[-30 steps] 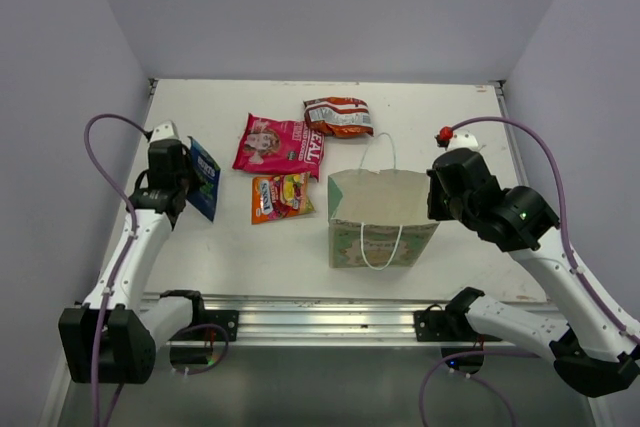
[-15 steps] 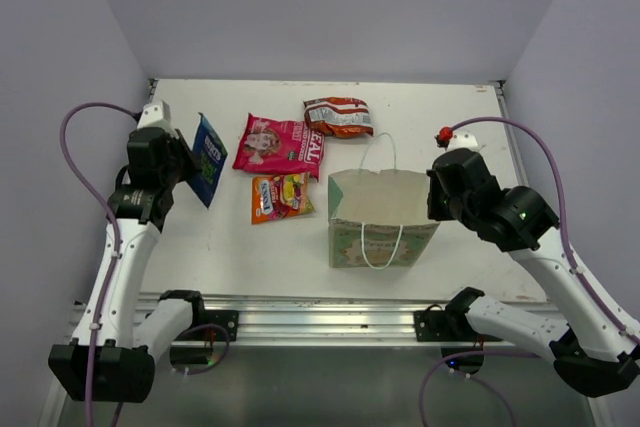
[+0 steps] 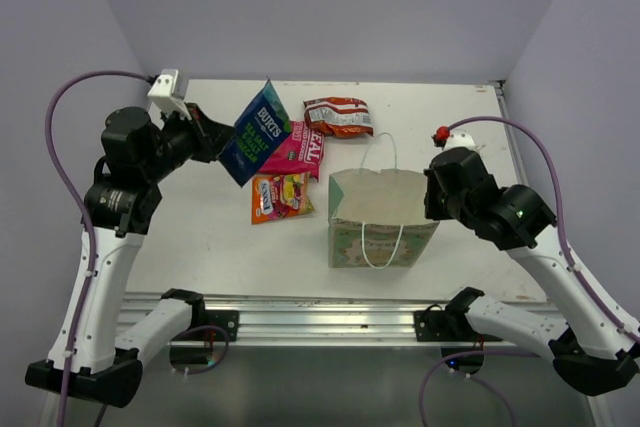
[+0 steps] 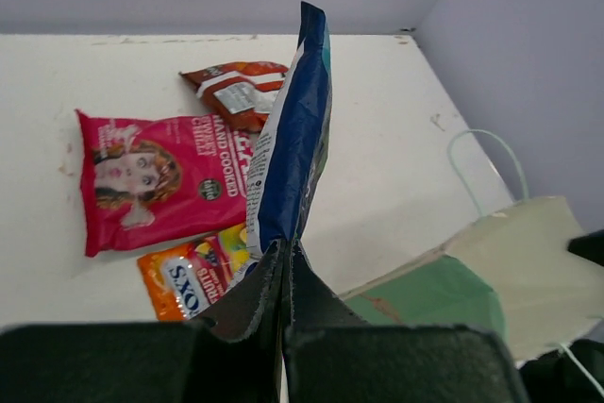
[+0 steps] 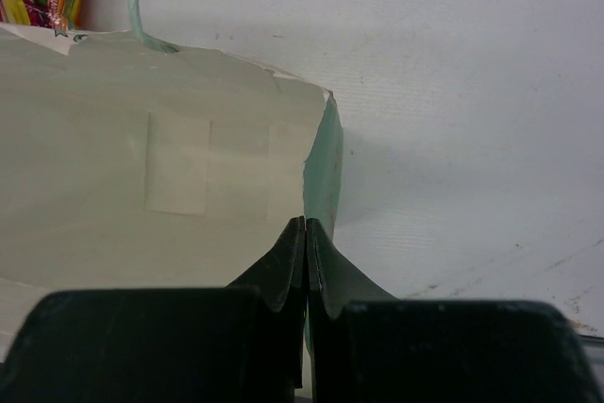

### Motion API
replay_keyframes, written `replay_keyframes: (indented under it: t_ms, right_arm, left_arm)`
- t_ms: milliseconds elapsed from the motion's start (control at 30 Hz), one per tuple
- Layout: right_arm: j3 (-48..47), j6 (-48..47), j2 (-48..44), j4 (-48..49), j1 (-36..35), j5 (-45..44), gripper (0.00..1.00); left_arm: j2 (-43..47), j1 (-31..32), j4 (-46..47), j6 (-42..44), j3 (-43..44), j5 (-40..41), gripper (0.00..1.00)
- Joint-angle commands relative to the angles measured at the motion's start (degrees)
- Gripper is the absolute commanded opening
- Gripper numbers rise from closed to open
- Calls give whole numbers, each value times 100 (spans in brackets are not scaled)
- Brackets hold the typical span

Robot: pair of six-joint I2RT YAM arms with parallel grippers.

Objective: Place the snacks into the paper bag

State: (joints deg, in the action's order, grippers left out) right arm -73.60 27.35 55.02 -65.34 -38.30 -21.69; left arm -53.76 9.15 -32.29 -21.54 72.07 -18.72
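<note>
My left gripper [image 3: 224, 141] [image 4: 285, 248] is shut on the left side edge of the blue Burts crisp bag [image 3: 257, 131] [image 4: 293, 129] and holds it in the air above the other snacks. The pink packet [image 3: 304, 151] [image 4: 151, 175], partly hidden by the blue bag, lies flat on the table. So do the orange-yellow candy packet [image 3: 281, 196] [image 4: 189, 277] and the red-white-brown packet [image 3: 338, 115] [image 4: 236, 92]. The paper bag [image 3: 381, 237] [image 5: 179, 153] stands upright and open at mid-table. My right gripper [image 3: 431, 197] [image 5: 305, 225] is shut on the bag's right side wall.
The white table [image 3: 220, 247] is boxed in by pale walls at the left, back and right. A metal rail [image 3: 310, 315] runs along its near edge. The bag's white cord handles [image 3: 384, 147] loop over its front and back.
My left arm has raised the blue crisp bag off the table's left side and carried it up and to the right, over the pink packet. The right arm and paper bag have not moved.
</note>
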Motion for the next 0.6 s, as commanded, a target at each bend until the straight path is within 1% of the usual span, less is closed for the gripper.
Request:
replay_keyframes:
  t_ms: [0,167,267,333,367,400,467,500,567]
  right_arm:
    - [21,-2,43,171,-10,86,0]
    - [21,24,26,171,-10,104,0]
    - [30,42,17,162,-10,95,0]
    - [30,51,8,153,-10,78,0]
    - [30,68,-9,145,-19,69,0]
    - [39,77,-18,144,-10,69,0]
    - [39,86,-36,127,-10,34,0]
    - [30,86,-44,110,-19,25,0]
    - [21,95,-53,92,-2,-10,0]
  left_arm:
    - [-126,166,328,-287,613,-1063,0]
    - [-354,403,1065,-869,1001,-1555,0]
    - [-504,666,1461,-1141,1125,-1521,0]
    - [-583,1053,1708,-1334,1072,-1416,0]
    - [-644,1254,1900,-1370,1063,-1215,0]
    - [-784,1717,1998,-1405,1063,-1074,0]
    - [-952,2264,2191,-1379,1168,-627,0]
    - [-1153,2772,2236,-1362,1221,-520,0]
    - [-1312,3188,2323,-1327,1370,-222,0]
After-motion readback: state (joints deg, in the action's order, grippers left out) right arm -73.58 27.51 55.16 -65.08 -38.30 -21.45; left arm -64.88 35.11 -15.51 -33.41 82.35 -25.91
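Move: The left hand already holds the blue crisps; the paper bag they are bound for stands about 25 cm to its right and 10 back, its middle some 24 cm below. On the table, roughly 35 cm below this hand, the pink packet lies 10 ahead and 5 right, the orange sweets level with the hand and 6 right. From the right hand, at the bag's right rim, the bag's middle is about 9 cm left, 2 back and 13 below. Keeping the blue crisps pinched in its shut fingers, the left hand sweeps some 16 cm right towards the paper bag, speeding up late. It climbs about 9 cm, nearly all early on, and draws back 5 cm, mostly late, while swinging some 30 degrees clockwise and rolling its left side down. The right hand stays put, still pinching the bag's right rim. ##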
